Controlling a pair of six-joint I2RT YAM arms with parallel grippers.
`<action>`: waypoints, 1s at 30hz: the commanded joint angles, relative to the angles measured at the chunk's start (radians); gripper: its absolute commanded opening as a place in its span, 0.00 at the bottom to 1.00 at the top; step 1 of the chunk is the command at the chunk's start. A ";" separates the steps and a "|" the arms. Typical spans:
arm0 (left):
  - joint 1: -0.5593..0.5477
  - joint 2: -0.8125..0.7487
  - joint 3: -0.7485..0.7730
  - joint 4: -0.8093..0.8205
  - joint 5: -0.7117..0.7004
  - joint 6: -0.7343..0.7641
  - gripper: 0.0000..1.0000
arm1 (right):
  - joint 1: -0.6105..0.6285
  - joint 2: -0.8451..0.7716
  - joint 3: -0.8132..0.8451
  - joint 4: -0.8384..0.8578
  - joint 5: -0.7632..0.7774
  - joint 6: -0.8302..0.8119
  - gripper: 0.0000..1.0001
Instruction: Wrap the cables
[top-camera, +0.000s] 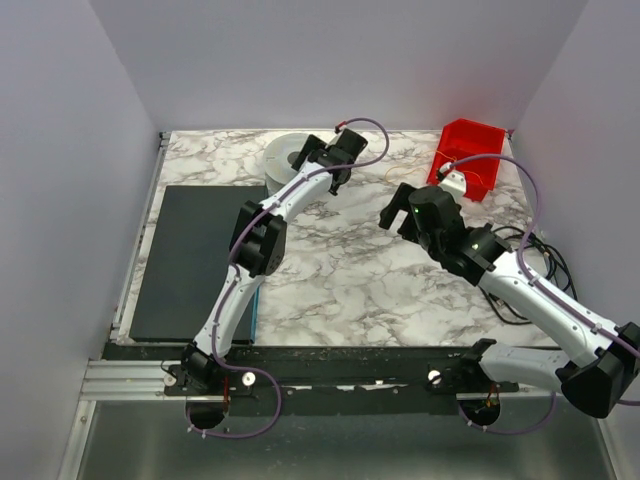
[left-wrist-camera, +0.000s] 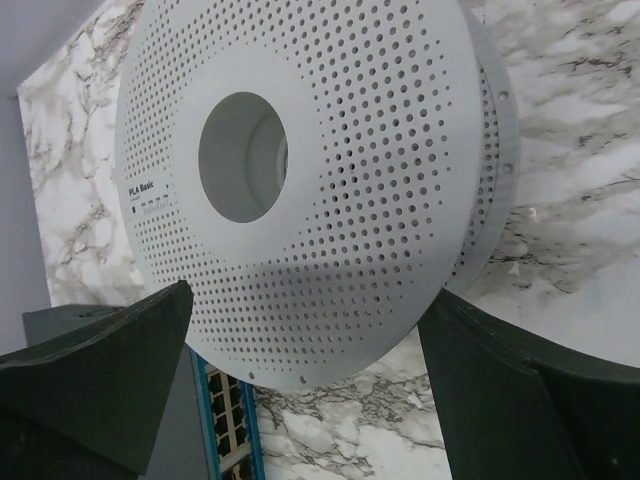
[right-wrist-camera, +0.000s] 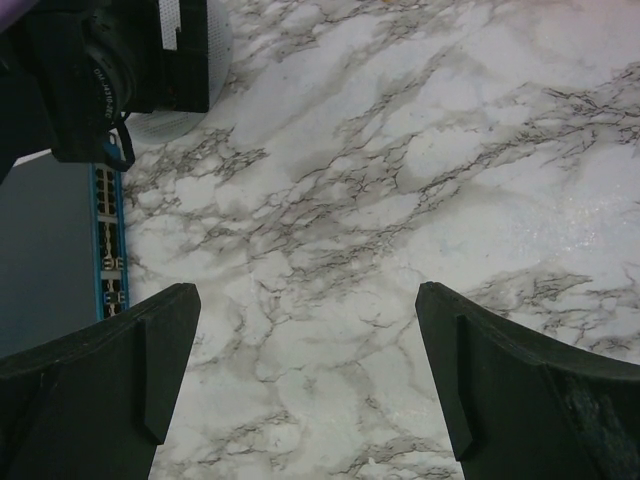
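The cables show as black loops at the table's right, beside my right arm. They do not appear in either wrist view. My left gripper stands open at a white perforated spool at the table's far side. In the left wrist view the spool's flange fills the frame. Its lower rim hangs between the black fingers without touching them, at my left gripper. My right gripper is open over bare marble, holding nothing.
A red bin stands at the far right. A dark flat slab covers the left side, with a blue-edged port strip along its right edge. Thick black cables loop beside the right arm. Grey walls close in three sides.
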 joint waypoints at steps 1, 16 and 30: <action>0.001 0.047 -0.003 0.065 -0.114 0.134 0.93 | -0.005 0.013 0.037 0.010 -0.008 -0.017 1.00; 0.002 0.048 -0.007 0.110 -0.165 0.176 0.17 | -0.005 0.009 0.023 0.012 -0.012 -0.011 1.00; -0.066 -0.240 -0.097 0.134 -0.083 0.106 0.00 | -0.005 -0.021 0.000 0.011 -0.002 0.025 1.00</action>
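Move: Ahead of the open left fingers lies the white spool, its middle about 6 cm ahead, 5 cm to the left and 5 cm below. The grey network switch lies some 29 cm left of the hand and 23 cm back, 8 cm lower; the red basket is about 42 cm to the right and 3 cm farther out, 6 cm lower. From the right hand the spool is roughly 30 cm ahead, 26 cm left and 18 cm down. Easing down about 1.5 cm and a little left over the spool's near rim, the left hand rolls its left side up nearly 20 degrees and shuts its fingers, pinching the upper, labelled flange with one finger on either side. It then rises about 8 cm from its lowest point, swinging back slightly right near the end. ##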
